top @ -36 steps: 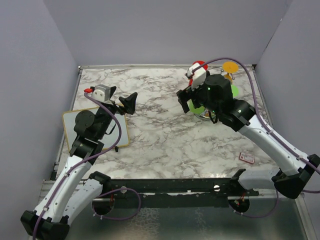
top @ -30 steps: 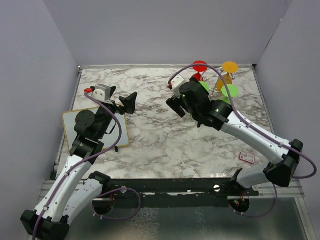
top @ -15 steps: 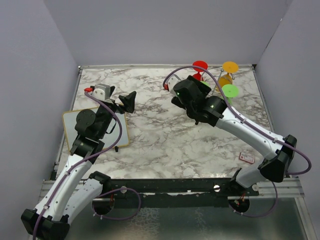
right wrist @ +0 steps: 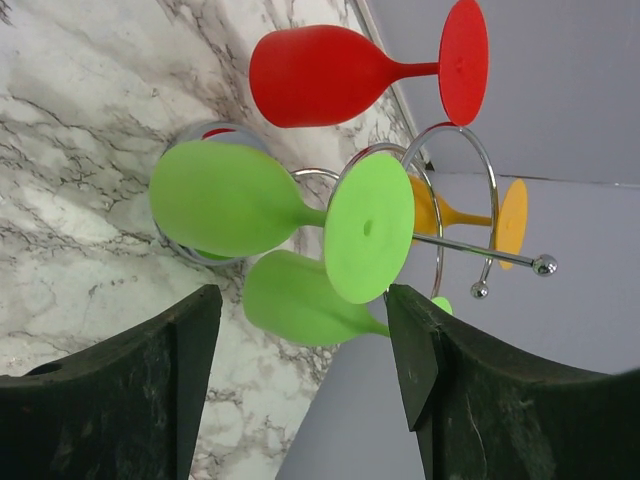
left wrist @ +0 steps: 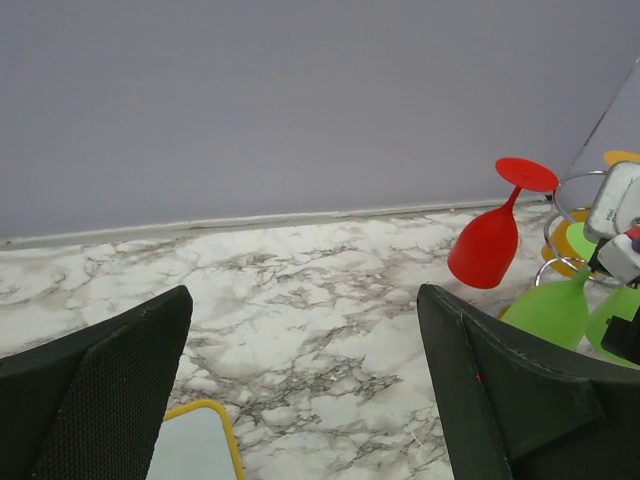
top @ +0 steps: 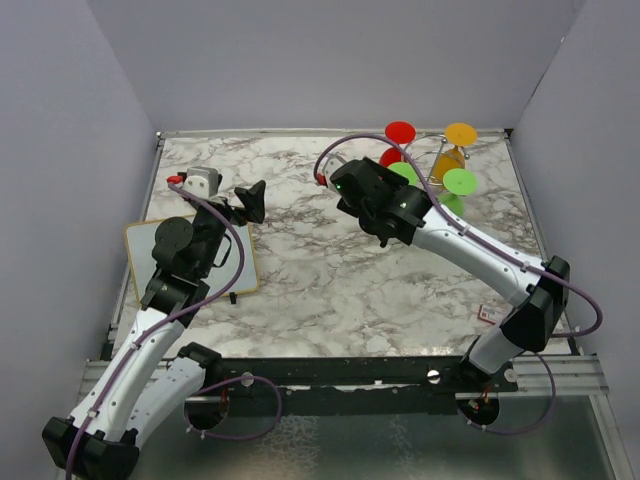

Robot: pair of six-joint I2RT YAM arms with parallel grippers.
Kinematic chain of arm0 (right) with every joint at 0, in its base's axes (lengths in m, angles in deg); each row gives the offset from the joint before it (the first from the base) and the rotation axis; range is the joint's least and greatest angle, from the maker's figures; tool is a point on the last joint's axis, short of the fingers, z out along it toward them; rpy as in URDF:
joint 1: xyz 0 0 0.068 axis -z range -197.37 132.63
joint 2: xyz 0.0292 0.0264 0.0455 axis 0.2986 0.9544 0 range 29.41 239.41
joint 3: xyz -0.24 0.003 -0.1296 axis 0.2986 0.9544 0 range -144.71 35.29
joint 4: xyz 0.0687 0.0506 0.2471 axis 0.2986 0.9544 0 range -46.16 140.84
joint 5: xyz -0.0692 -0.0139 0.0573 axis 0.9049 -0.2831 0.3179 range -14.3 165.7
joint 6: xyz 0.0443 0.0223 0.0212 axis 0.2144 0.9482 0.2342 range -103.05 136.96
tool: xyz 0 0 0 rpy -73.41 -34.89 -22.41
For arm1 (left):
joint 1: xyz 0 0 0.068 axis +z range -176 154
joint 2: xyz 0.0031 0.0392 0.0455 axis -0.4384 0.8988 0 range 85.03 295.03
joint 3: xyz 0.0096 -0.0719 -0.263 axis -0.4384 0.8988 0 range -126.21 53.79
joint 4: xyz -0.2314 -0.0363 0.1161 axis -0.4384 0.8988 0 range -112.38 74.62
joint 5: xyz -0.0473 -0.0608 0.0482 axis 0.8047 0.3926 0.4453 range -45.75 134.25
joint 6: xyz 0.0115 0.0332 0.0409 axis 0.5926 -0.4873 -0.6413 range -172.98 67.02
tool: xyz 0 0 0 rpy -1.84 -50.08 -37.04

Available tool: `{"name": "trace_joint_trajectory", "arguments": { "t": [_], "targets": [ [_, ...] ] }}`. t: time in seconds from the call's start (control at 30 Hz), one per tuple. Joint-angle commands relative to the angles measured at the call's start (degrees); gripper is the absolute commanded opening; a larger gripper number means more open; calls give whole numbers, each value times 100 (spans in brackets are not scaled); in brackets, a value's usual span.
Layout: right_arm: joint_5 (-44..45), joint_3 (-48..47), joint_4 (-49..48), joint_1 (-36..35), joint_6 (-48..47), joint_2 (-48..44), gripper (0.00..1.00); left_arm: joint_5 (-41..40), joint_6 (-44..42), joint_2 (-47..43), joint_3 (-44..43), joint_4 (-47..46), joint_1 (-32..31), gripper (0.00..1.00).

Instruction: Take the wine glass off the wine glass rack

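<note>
The silver wire wine glass rack (right wrist: 440, 190) stands at the table's far right (top: 432, 160). Red (right wrist: 320, 75), orange (right wrist: 500, 215) and two green wine glasses (right wrist: 230, 200) hang on it upside down, bowls down. My right gripper (right wrist: 305, 295) (top: 385, 190) is open and empty, a short way left of the rack, and faces the green glasses. My left gripper (left wrist: 305, 300) is open and empty over the table's left part (top: 250, 203). In its view the red glass (left wrist: 485, 245) and a green glass (left wrist: 550, 310) show far off.
A grey pad with a yellow frame (top: 190, 262) lies at the left under my left arm. A small red and white card (top: 490, 314) lies near the front right. Grey walls close in the table on three sides.
My right gripper has turned and come down a little, just left of the rack. It is empty. The glasses hang on the rack. My left arm has hardly moved.
</note>
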Motion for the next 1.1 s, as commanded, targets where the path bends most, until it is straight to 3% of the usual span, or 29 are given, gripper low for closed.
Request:
{"name": "trace_joint_trajectory", "arguments": {
  "t": [0.0, 0.2, 0.4, 1.07],
  "targets": [
    [274, -54, 101, -27, 108, 53, 67, -430, -80, -72, -135, 99, -46, 97],
    [358, 203, -217, 51, -168, 12, 65, -427, -46, -50, -139, 97, -61, 97],
    [344, 609, -791, 233, -602, -83, 55, -441, -36, -24, -131, 103, -66, 97],
    [612, 978, -1864, 449, -1347, -51, 46, -507, -45, -35, -151, 128, -101, 96]
  ]
}}
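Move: The front-left green wine glass hangs upside down from the rack, its middle about 6 cm ahead of the right hand, 2 cm to the right and 7 cm below; its foot is near hand height. From that glass, the other green one hangs 11 cm to the right and the red one 10 cm farther out. From the left hand, the front-left green glass lies roughly 8 cm ahead, 30 cm to the right and 16 cm lower. No touch can be made out yet: the right hand closes in on the foot and stem of the front-left green glass, first dipping and easing right by 2 to 3 cm, then reaching forward some 3 cm at nearly that lower height. It rolls about 10 degrees, left side dropping, while the still-open fingers narrow part-way around the foot's near edge. ##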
